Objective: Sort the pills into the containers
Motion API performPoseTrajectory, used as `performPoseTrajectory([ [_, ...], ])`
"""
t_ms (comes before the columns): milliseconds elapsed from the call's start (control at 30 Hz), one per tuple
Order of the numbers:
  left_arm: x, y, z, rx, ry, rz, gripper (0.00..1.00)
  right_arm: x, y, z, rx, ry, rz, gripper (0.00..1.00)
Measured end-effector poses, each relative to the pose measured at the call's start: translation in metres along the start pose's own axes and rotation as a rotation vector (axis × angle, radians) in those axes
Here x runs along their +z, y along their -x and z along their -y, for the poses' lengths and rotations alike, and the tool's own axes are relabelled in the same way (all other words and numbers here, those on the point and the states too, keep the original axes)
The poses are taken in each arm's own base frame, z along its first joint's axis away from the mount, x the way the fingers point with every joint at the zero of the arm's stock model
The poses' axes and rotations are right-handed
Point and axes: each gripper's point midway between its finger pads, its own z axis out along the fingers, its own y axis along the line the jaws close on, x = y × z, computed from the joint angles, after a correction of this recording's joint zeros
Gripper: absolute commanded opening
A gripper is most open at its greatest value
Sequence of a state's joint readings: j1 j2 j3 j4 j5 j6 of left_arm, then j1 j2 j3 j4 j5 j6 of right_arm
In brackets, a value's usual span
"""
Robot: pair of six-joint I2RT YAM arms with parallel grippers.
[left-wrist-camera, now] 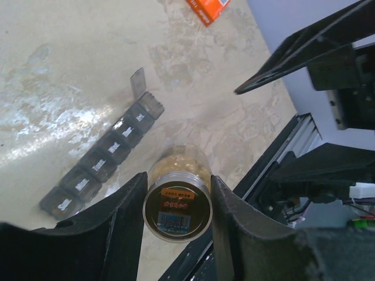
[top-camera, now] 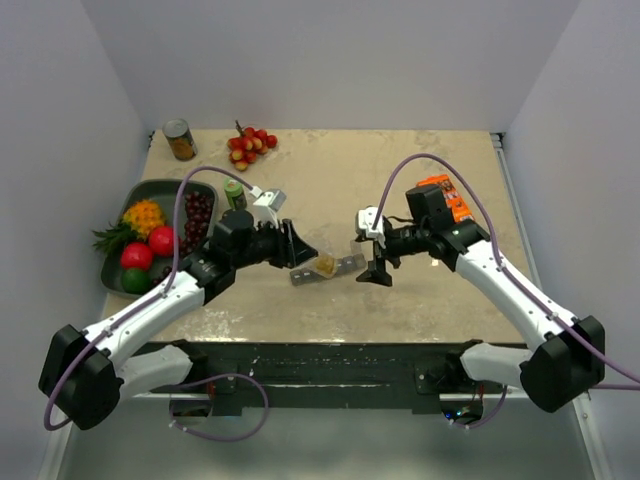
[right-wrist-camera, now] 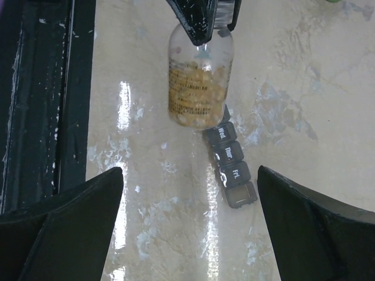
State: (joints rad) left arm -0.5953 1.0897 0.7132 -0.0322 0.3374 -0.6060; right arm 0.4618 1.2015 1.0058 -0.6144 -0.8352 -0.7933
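Note:
My left gripper (left-wrist-camera: 177, 205) is shut on a small clear bottle (left-wrist-camera: 177, 202), one finger on each side of it, and yellowish-tan pills (right-wrist-camera: 196, 93) show through its wall. The bottle (top-camera: 325, 265) is tilted, base lower than cap, well above the middle of the containers (top-camera: 348, 266), a dark-grey strip of day-labelled compartments (left-wrist-camera: 102, 161). The lid at the strip's far end (left-wrist-camera: 139, 82) stands up. My right gripper (right-wrist-camera: 190, 228) is open and empty, just right of the strip's end (right-wrist-camera: 231, 164). In the top view it (top-camera: 378, 270) sits close beside the bottle.
A dark fruit tray (top-camera: 125, 215) stands at the left edge, with a green-capped bottle (top-camera: 234, 192) beside it. A can (top-camera: 180, 140) and red-yellow berries (top-camera: 250, 145) lie at the back. An orange packet (top-camera: 450, 200) lies under the right arm.

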Motion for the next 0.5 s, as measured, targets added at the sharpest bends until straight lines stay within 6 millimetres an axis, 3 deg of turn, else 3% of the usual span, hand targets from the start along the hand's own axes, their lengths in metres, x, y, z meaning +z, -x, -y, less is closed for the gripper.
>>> performPoseTrajectory([
  [233, 0.015, 0.004, 0.026, -0.045, -0.072, 0.037, 0.0, 0.02, -0.002, 0.003, 0.055, 0.019, 0.003, 0.99],
  [500, 0.03, -0.006, 0.043, -0.074, -0.116, 0.016, 0.0, 0.035, -0.002, 0.002, 0.093, 0.038, 0.014, 0.94],
])
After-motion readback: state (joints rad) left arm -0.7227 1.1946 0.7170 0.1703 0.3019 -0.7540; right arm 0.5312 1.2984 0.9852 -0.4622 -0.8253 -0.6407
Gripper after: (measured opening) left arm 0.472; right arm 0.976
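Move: The left hand holds the pill bottle by its cap, the body jutting about 4 cm right of the hand point and 3 cm below; the right gripper's open fingers are some 15 cm to its right, about level. From the right hand the bottle lies roughly 10 cm left, level ahead and 3 cm lower, and the pill box's middle about 9 cm left, 5 cm ahead and 16 cm below. Its raised end lid is about 1 cm left, 8 cm ahead and 14 cm below. The left hand keeps its grip on the cap and carries the pill bottle about 5 cm to the right above the pill box, slowing as it goes, its fingertips tipping up slightly towards level. The right hand, fingers staying wide open, comes to meet it, easing about 3 cm left and 2 cm down with a small roll so that its gap closes in on the bottle's body without gripping. ##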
